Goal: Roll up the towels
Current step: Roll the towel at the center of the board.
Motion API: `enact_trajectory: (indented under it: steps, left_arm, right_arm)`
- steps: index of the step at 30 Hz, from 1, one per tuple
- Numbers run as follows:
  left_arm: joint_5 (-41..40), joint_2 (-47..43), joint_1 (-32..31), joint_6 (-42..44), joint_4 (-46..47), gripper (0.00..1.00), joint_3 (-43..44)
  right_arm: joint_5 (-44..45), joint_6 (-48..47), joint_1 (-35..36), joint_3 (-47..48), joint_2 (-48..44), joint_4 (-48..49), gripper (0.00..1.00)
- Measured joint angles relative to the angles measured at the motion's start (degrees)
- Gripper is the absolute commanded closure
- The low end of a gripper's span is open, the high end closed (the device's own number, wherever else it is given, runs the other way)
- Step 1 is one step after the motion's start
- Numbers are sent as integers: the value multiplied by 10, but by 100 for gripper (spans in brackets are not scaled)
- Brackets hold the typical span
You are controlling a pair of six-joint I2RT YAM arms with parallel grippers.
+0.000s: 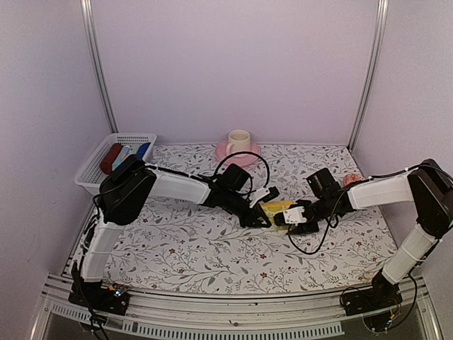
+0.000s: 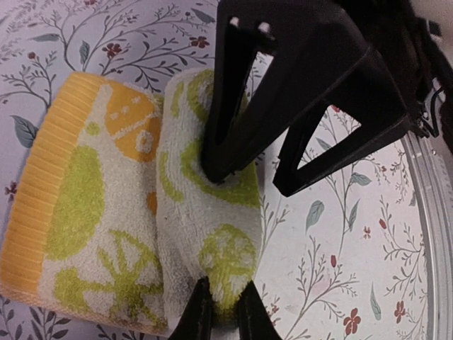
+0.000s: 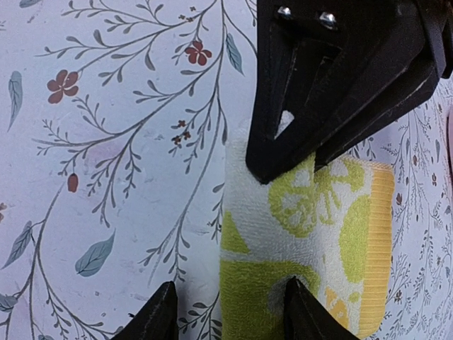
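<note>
A pale yellow towel (image 1: pixel 278 208) with green printed marks lies mid-table, partly rolled from one side. In the left wrist view the towel (image 2: pixel 92 212) shows its flat part with an orange-yellow hem, beside the rolled part. My left gripper (image 2: pixel 226 315) is shut on the near end of the roll, and from above it sits at the towel's left (image 1: pixel 263 221). My right gripper (image 3: pixel 230 315) is open at the other end. One of its fingers presses on the towel (image 3: pixel 311 227) and the other rests on the tablecloth. It sits at the towel's right (image 1: pixel 281 219).
A white basket (image 1: pixel 92 166) at the back left holds dark red and blue cloth rolls (image 1: pixel 111 157). A pink saucer with a cream cup (image 1: pixel 238 142) stands at the back middle. Black cables loop over the floral tablecloth (image 1: pixel 184 248) near both wrists.
</note>
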Motion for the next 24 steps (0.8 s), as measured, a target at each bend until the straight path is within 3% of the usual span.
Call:
enact_trajectory:
  steps: [8, 13, 15, 18, 22, 24]
  left_arm:
    - [13, 15, 4, 0, -30, 91, 32]
    - [20, 20, 6, 1, -41, 88, 42]
    - [23, 20, 7, 2, -42, 85, 42]
    - [27, 21, 10, 2, -42, 74, 42]
    - [31, 19, 14, 7, -37, 45, 38]
    - [25, 7, 16, 8, -27, 36, 18]
  right_arm:
    - [35, 16, 5, -2, 3, 40, 49]
    - [55, 22, 8, -3, 19, 58, 58]
    - [59, 24, 8, -3, 25, 63, 66]
    - [64, 23, 8, 3, 32, 66, 77]
    - [65, 33, 8, 25, 45, 50, 84]
    - [65, 38, 8, 38, 51, 37, 86]
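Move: The yellow-white towel is partly rolled. My left hand still pinches the left end of the roll, whose middle lies about 4 cm to its right. My half-open right hand is just short of the roll's other end: the roll's middle is some 2 cm ahead, 4 cm to its left and 1 cm lower. The flat part lies about 6 cm ahead of the roll. The pink plate sits roughly 33 cm ahead of my left hand and 8 cm left. My right hand slides forward about 3 cm, dipping nearly 1 cm, so that its fingers straddle the right end of the roll, and they close to pinch it. My left hand stays almost in place, holding its end until the right fingers are closing, then opens to about half and lets go of the towel. ##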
